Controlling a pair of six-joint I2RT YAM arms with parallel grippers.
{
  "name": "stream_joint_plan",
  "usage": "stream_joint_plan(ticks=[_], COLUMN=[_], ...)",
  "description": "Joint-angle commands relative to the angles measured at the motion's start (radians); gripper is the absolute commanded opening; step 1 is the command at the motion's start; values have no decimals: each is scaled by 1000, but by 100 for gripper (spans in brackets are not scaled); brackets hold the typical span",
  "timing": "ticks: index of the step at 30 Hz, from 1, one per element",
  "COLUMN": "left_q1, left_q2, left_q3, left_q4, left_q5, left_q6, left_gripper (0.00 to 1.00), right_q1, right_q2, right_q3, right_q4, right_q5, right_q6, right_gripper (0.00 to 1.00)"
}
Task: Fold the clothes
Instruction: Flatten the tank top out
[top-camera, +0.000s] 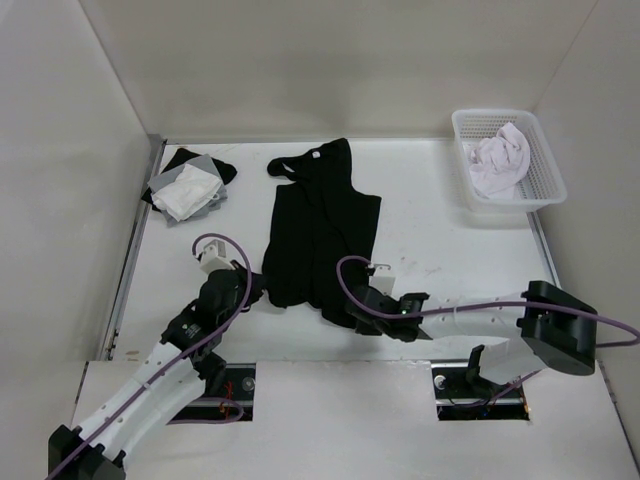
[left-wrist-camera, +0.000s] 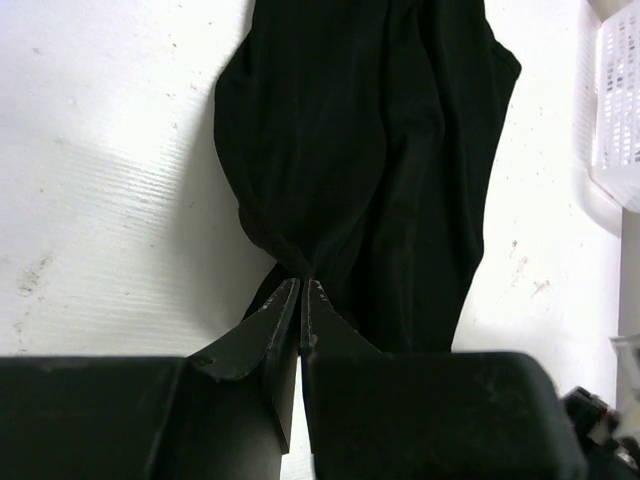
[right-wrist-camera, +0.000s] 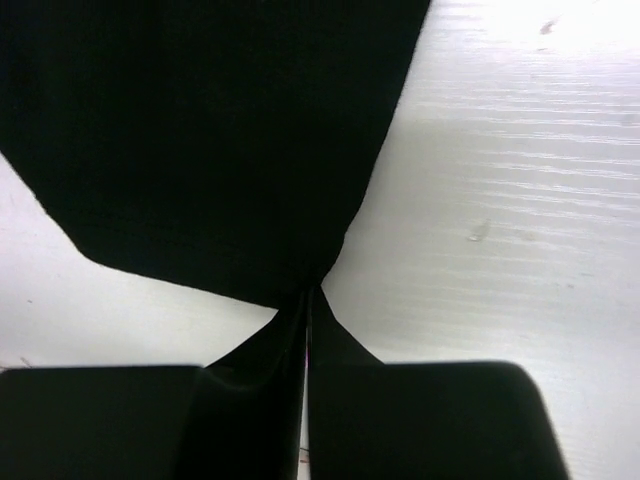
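The clothes, one black shirt-like garment, lie stretched lengthwise on the white table, neck hole at the far end. My left gripper is shut on the near left corner of the hem; in the left wrist view the fabric bunches into the closed gripper tips. My right gripper is shut on the near right corner; in the right wrist view the black cloth pinches to a point at the closed tips.
A white basket at the far right holds a pale pinkish-white garment. A stack of white, grey and black cloths lies at the far left. Walls enclose the table on three sides.
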Motion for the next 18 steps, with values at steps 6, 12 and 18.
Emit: stream_joint_plan(ticks=[6, 12, 18], left_q1=[87, 161, 188], left_q2=[-80, -92, -26], left_q3=[258, 621, 960], left_q4=[11, -6, 46], left_q5=[12, 6, -6], left_q6=[115, 160, 148], left_gripper=[1, 1, 1], right_q1=[43, 118, 277], right_q2=[-500, -674, -591], right_q3=[109, 546, 972], right_q4=[-228, -404, -283], right_q5=[313, 545, 750], right_q6=[-119, -441, -835], right_gripper=[0, 0, 0])
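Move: The left hand already grips the near-left hem corner, held some 9 cm above the table; the tank top's middle lies about 12 cm ahead, 13 cm to its right and 10 cm below. The right hand is shut on the near-right hem corner low at the table, with that middle about 18 cm ahead and 7 cm to its left. The folded pile is roughly 21 cm ahead and 16 cm left of the left hand; the basket, about 35 cm ahead and 32 cm right of the right hand. Upwards fast from an easy start, both hands hoist the hem by its two corners, the left some 40 cm and the right nearly 50, parting as they climb: the right swings about 12 cm right, the left about 7 cm left and a little back. Both wrists tip their fingers up by some 50 degrees, the right also rolling its left side up, while the grips stay shut. ##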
